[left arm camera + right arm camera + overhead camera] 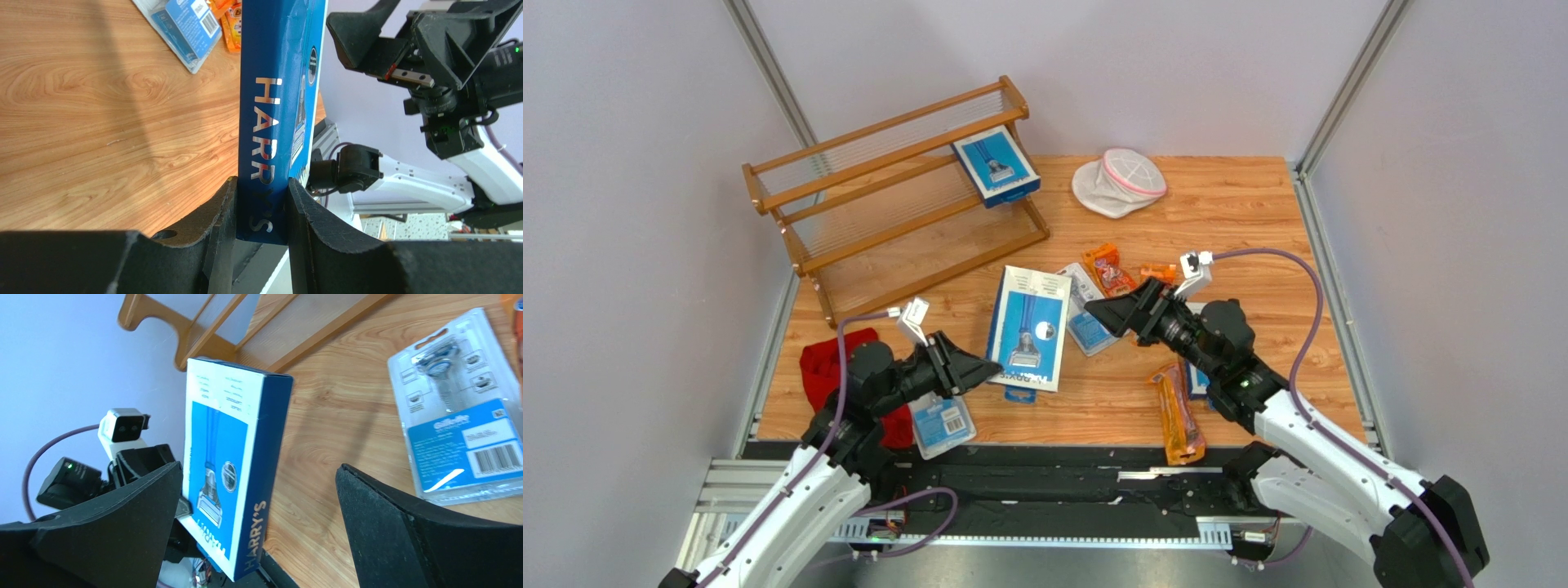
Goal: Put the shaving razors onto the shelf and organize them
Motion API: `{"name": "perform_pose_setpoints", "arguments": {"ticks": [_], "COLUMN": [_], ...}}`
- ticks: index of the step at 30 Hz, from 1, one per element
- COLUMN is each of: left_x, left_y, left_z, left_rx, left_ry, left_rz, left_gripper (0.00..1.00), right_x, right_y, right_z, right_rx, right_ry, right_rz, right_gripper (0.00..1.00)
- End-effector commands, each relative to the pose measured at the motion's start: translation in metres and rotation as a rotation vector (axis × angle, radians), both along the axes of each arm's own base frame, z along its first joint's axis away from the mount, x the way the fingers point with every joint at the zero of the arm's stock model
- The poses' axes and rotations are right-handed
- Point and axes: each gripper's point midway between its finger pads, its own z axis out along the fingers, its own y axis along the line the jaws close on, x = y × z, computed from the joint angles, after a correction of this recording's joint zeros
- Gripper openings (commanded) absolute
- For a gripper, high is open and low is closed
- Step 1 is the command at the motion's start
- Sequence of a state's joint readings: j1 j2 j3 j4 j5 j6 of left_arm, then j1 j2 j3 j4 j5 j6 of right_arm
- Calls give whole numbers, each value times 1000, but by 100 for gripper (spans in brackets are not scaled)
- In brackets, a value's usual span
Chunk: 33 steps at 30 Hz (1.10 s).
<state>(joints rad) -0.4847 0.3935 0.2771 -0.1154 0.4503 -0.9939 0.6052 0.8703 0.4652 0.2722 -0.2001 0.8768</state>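
Note:
My left gripper (987, 365) (261, 202) is shut on the lower edge of a flat blue Harry's razor box (1030, 327) (279, 92) and holds it on edge above the table's middle. My right gripper (1097, 312) (259, 468) faces that box (230, 459) from the right with its jaws wide open and not touching it. The brown wooden shelf (891, 196) (202, 331) stands at the back left, with another blue razor box (995, 165) on the tier below its top one. Blister packs (1085, 321) (943, 425) (457, 435) and orange bags (1108, 270) (1177, 414) lie on the table.
A red cloth (830, 374) lies at the front left under my left arm. A round white pouch (1119, 181) with pink trim sits at the back, right of the shelf. Grey walls close in the table on both sides.

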Motion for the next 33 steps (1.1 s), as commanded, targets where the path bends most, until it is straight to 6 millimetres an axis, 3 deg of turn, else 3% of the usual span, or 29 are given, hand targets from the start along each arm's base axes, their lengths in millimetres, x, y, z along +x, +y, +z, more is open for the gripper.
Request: {"name": "perform_pose_setpoints", "arguments": {"ticks": [1, 13, 14, 20, 33], "left_x": [11, 58, 64, 89, 131], "left_y": [0, 14, 17, 33, 67], "left_z": [23, 56, 68, 83, 78], "left_rx": [-74, -91, -116, -168, -252], "left_ry": [-42, -31, -61, -66, -36], "left_rz": [58, 274, 295, 346, 383], "left_gripper": [0, 0, 0, 0, 0], "right_x": [12, 12, 12, 12, 11], "right_y": [-20, -15, -15, -14, -12], "right_z": [-13, -16, -16, -17, -18], "right_rx": [-62, -65, -65, -68, -74], "right_ry": [2, 17, 17, 18, 18], "right_rz": [-121, -98, -98, -93, -80], "right_gripper": [100, 100, 100, 100, 100]}}
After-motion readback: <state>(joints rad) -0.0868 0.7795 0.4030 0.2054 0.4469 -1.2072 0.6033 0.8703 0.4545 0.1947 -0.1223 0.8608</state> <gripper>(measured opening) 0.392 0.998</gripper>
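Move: The left hand already holds the boxed razor. The free place on the shelf lies about 30 cm ahead of it and 12 cm to its left, at nearly its height. The shelved razor box is some 34 cm straight ahead. The centre blister pack lies on the table about 14 cm ahead and 16 cm right, the near blister pack 3 cm back and 13 cm left. From the right hand, the free place is about 21 cm ahead and 29 cm left. Forward and to its left, the left hand carries the boxed razor about 15 cm towards the shelf, level at first and then rising some 4 cm. The wrist swings about 25 degrees counter-clockwise, and the fingers keep their pinch on the box's left edge. The empty right hand sinks about 2.5 cm, still wide open. ##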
